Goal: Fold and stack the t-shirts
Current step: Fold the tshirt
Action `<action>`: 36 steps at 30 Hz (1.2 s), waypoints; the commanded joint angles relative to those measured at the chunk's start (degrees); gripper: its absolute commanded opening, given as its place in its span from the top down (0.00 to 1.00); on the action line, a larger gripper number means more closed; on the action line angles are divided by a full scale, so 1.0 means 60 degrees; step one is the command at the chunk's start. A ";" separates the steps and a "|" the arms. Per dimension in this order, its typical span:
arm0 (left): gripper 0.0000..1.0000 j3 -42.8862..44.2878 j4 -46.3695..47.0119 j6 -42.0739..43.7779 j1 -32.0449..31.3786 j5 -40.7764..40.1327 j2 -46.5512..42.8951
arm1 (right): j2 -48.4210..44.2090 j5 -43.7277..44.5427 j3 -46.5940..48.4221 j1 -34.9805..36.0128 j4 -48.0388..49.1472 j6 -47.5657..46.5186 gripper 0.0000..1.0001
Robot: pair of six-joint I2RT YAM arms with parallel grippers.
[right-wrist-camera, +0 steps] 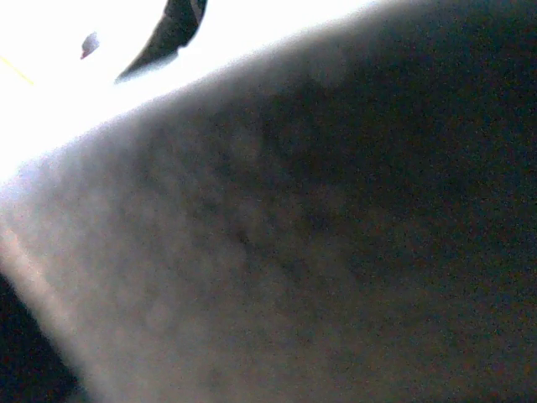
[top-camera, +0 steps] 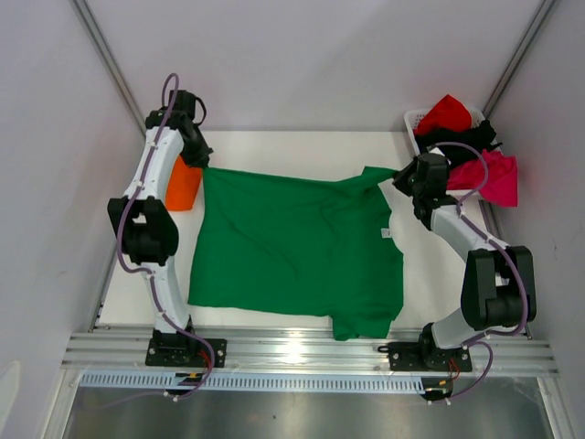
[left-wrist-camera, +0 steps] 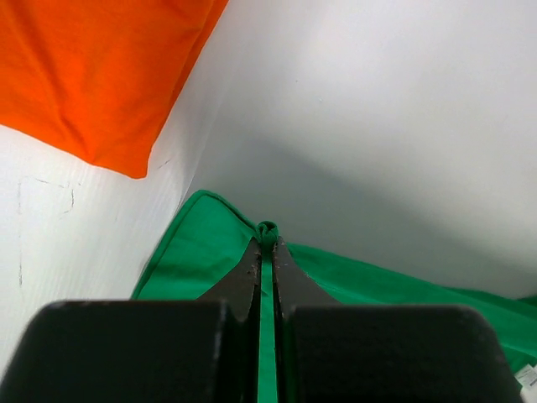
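A bright green t-shirt (top-camera: 292, 247) lies spread across the white table (top-camera: 302, 146). At its far left corner my left gripper (top-camera: 203, 165) is shut on a pinch of the green cloth (left-wrist-camera: 193, 252), which shows between the closed jaws (left-wrist-camera: 268, 243). My right gripper (top-camera: 399, 179) is at the far right sleeve, and the green cloth pulls up to it as if pinched. A dark blur right against the lens fills the right wrist view and hides its fingers. A folded orange t-shirt (top-camera: 183, 187) (left-wrist-camera: 92, 67) sits just left of the left gripper.
A white basket (top-camera: 413, 123) at the back right holds red (top-camera: 445, 112), black (top-camera: 466, 135) and magenta (top-camera: 494, 178) t-shirts, just behind the right arm. White walls close in on both sides. A metal rail (top-camera: 302, 349) runs along the near edge.
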 commanded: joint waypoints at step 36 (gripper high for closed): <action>0.99 -0.4018 -0.0197 0.0017 -0.0849 -0.2451 -0.3672 | -0.3366 0.0898 -0.1127 0.1797 -0.2412 0.0386 1.00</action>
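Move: Out at the far side of the green t-shirt, both grippers still hold its edge. The near left corner lies about 36 cm back, 1 cm left and 16 below the left hand; the folded orange t-shirt is level with that hand, some 10 cm left. The near sleeve lies roughly 39 cm back and 10 left of the right hand; the collar label is 14 back, 2 left, and the basket 9 ahead, 18 right. Drawing the far edge of the green t-shirt back towards its near edge, both hands keep their shut grip after a short hold: the left goes back about 10 cm, the right some 8 cm while coming 5 cm left. Both rise in an arc, the left higher, then sink again to finish slightly above their starting height; the right wrist turns slightly counter-clockwise. ##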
